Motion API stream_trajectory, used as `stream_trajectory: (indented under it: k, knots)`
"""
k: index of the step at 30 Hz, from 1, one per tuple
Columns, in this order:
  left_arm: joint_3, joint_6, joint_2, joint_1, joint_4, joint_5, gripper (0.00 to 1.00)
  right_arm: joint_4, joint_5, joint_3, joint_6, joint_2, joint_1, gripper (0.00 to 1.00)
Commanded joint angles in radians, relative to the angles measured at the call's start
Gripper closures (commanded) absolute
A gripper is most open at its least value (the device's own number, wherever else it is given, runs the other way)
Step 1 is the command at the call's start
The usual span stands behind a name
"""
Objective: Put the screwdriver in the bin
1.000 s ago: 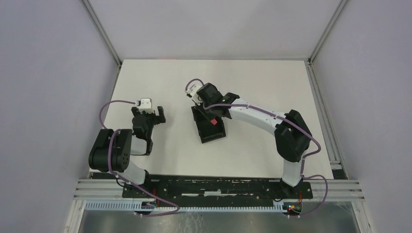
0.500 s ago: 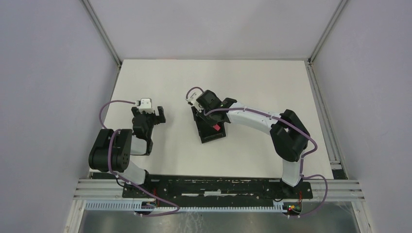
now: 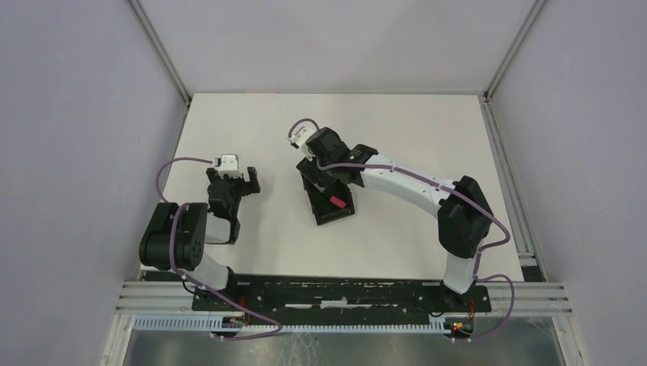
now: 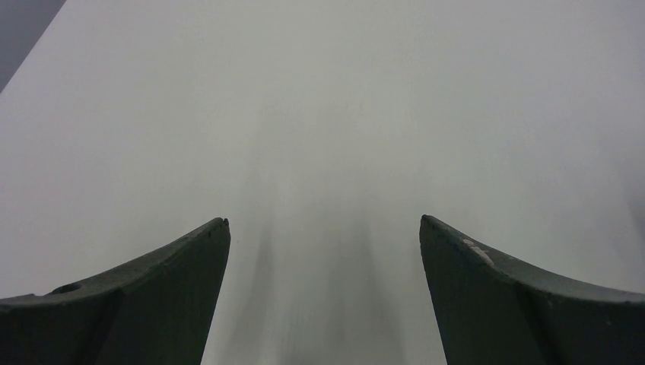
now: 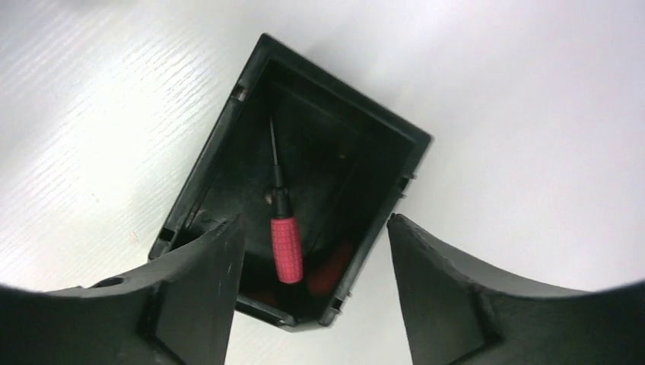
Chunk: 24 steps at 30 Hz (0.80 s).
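Note:
The screwdriver (image 5: 287,249), with a red handle and thin black shaft, lies loose on the floor of the black bin (image 5: 199,179). In the top view its red handle (image 3: 334,202) shows inside the bin (image 3: 336,219) at mid-table. My right gripper (image 5: 316,220) hovers just above the bin's far end, open, its fingers on either side of the handle and apart from it. From above, the right gripper (image 3: 329,183) partly covers the bin's far half. My left gripper (image 4: 323,220) is open over bare table, well left of the bin, and also shows in the top view (image 3: 238,181).
The white table (image 3: 397,130) is walled by grey panels on the left, back and right. A metal rail (image 3: 343,293) carrying both arm bases runs along the near edge.
The right gripper has opened and let go of the screwdriver, which now lies in the bin. The left arm has not moved.

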Motion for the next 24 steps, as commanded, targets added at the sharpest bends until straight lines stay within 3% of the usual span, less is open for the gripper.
stream_trajectory:
  k: [1,2,5,15,24]
  knots:
    - [0.005,-0.033,-0.016,0.006,0.029,0.009,0.00,0.037,0.074,0.021,-0.008,-0.157,-0.018,0.07]
    - [0.005,-0.033,-0.016,0.005,0.029,0.009,0.00,0.053,0.077,-0.003,-0.011,-0.189,-0.030,0.02]
    - [0.005,-0.033,-0.017,0.005,0.029,0.009,0.00,0.133,0.120,-0.129,-0.008,-0.311,-0.085,0.02]
    - [0.005,-0.033,-0.015,0.006,0.029,0.009,0.00,0.627,0.203,-0.817,0.035,-0.786,-0.442,0.02]
    - [0.005,-0.033,-0.015,0.006,0.029,0.009,0.00,0.962,0.177,-1.268,0.116,-0.915,-0.677,0.02]
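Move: Below the right hand the screwdriver already lies loose in the bin, its middle about 1 cm back, 2 cm to the right and some 11 cm down; the bin's middle is about 1 cm back, 3 cm right and 10 cm down. From the idle left hand, the screwdriver is roughly 28 cm to the right, 5 cm back and 6 cm lower. Leaving the bin empty-fingered, the right hand climbs about 10 cm, swings right in an arc that takes it some 33 cm away, then sinks about 12 cm over the bare table. Its wrist turns clockwise by about 45 degrees while the fingertips tip up towards level and forward, and the part-open fingers spread fully early on. ##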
